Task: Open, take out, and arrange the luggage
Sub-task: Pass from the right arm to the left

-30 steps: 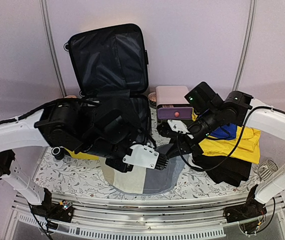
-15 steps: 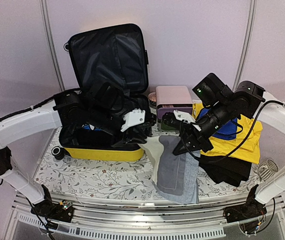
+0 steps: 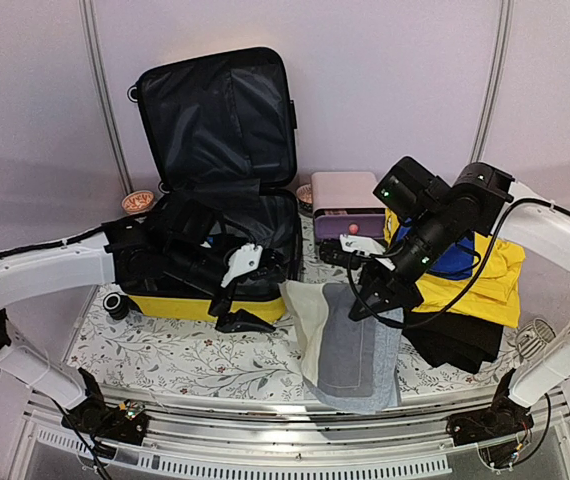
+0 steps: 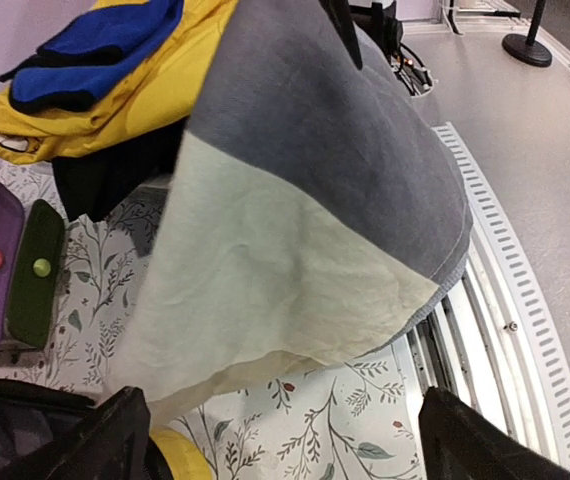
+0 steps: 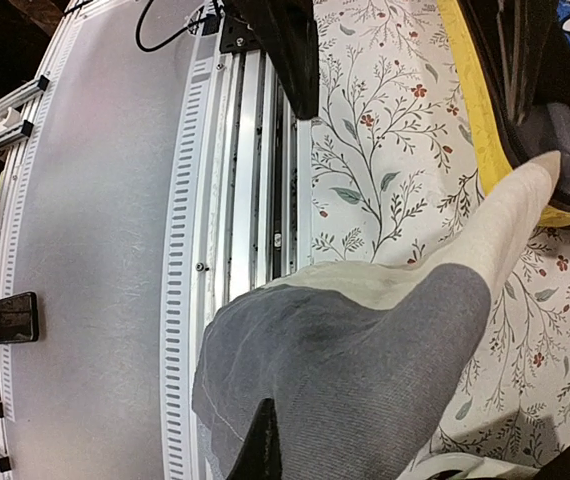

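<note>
The luggage lies open at the back left, its black-lined lid upright and its yellow shell flat on the table. My left gripper hangs open at the shell's front edge with nothing between its fingers. The left wrist view shows flowered cloth between them and the yellow rim. A grey and cream garment hangs over the table in front. My right gripper is shut on its far edge. In the right wrist view the garment hangs from my right gripper.
A pink and green drawer box stands behind the right gripper. A pile of yellow, blue and black clothes covers the right side. A white mesh basket sits at the far right, a small bowl at the back left. The table's metal rail runs along the front.
My left gripper has opened, let go of the garment and drawn back toward the luggage. The right gripper has carried the garment a little to the right, where it now hangs over the table.
</note>
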Controlling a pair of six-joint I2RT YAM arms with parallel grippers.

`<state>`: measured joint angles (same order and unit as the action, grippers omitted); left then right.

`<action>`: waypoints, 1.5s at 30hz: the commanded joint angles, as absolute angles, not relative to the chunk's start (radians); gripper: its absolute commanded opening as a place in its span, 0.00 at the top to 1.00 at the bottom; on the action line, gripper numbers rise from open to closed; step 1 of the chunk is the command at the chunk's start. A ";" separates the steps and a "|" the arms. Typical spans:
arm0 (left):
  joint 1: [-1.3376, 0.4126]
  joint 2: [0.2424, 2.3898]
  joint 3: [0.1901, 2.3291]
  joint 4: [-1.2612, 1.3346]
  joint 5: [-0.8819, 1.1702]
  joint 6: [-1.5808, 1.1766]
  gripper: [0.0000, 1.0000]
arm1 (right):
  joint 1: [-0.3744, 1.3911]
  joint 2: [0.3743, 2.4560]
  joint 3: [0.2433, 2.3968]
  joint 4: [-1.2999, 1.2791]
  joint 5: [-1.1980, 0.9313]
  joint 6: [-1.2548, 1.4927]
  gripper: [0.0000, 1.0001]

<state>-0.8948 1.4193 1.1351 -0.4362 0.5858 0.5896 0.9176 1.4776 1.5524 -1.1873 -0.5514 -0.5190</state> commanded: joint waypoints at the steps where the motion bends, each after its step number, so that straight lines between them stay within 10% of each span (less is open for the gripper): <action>1: -0.863 1.350 1.073 -0.313 0.635 0.702 0.02 | 0.930 1.452 1.536 -1.196 -0.565 -0.530 0.98; 21: -0.806 1.658 1.246 -0.361 0.719 0.809 0.13 | 0.965 1.418 1.521 -1.206 -0.609 -0.584 0.98; 26: -0.790 1.711 1.289 -0.425 0.741 0.843 0.30 | 0.966 1.408 1.517 -1.203 -0.604 -0.584 0.98; 35: -0.779 1.771 1.345 -0.545 0.775 0.899 1.00 | 0.967 1.389 1.507 -1.199 -0.549 -0.548 0.98; 45: -0.784 1.731 1.427 -0.530 0.716 0.785 1.00 | 0.945 1.297 1.471 -1.200 -0.305 -0.334 0.99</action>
<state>-0.7902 1.7691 1.3746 -0.4519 0.6659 0.7242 0.9604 1.3735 1.4918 -1.2087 -0.4355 -0.4622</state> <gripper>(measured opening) 0.006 0.054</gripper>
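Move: The cream corner of the grey-and-cream garment lies about 6 cm ahead of the open left hand, 3 cm to its right and 4 cm below. The open suitcase's near right corner is some 10 cm ahead of that hand, 4 cm right and 12 cm below. From the right hand, which holds the garment, the cream corner is about 19 cm left, 7 cm ahead and 5 cm lower; the clothes pile is roughly 25 cm right, 16 cm ahead and 15 cm below. After a short lift, the left hand goes about 7 cm forward while sinking some 5 cm and easing 3 cm to the right to the garment's cream corner, its wide-open fingers closing late to pinch the tip, then rises a centimetre with its aim hardly changed. The right hand keeps its grip on the grey part throughout, drawing back about 2.5 cm, then coming partway forward again and swinging a couple of centimetres right, away from the left hand. ##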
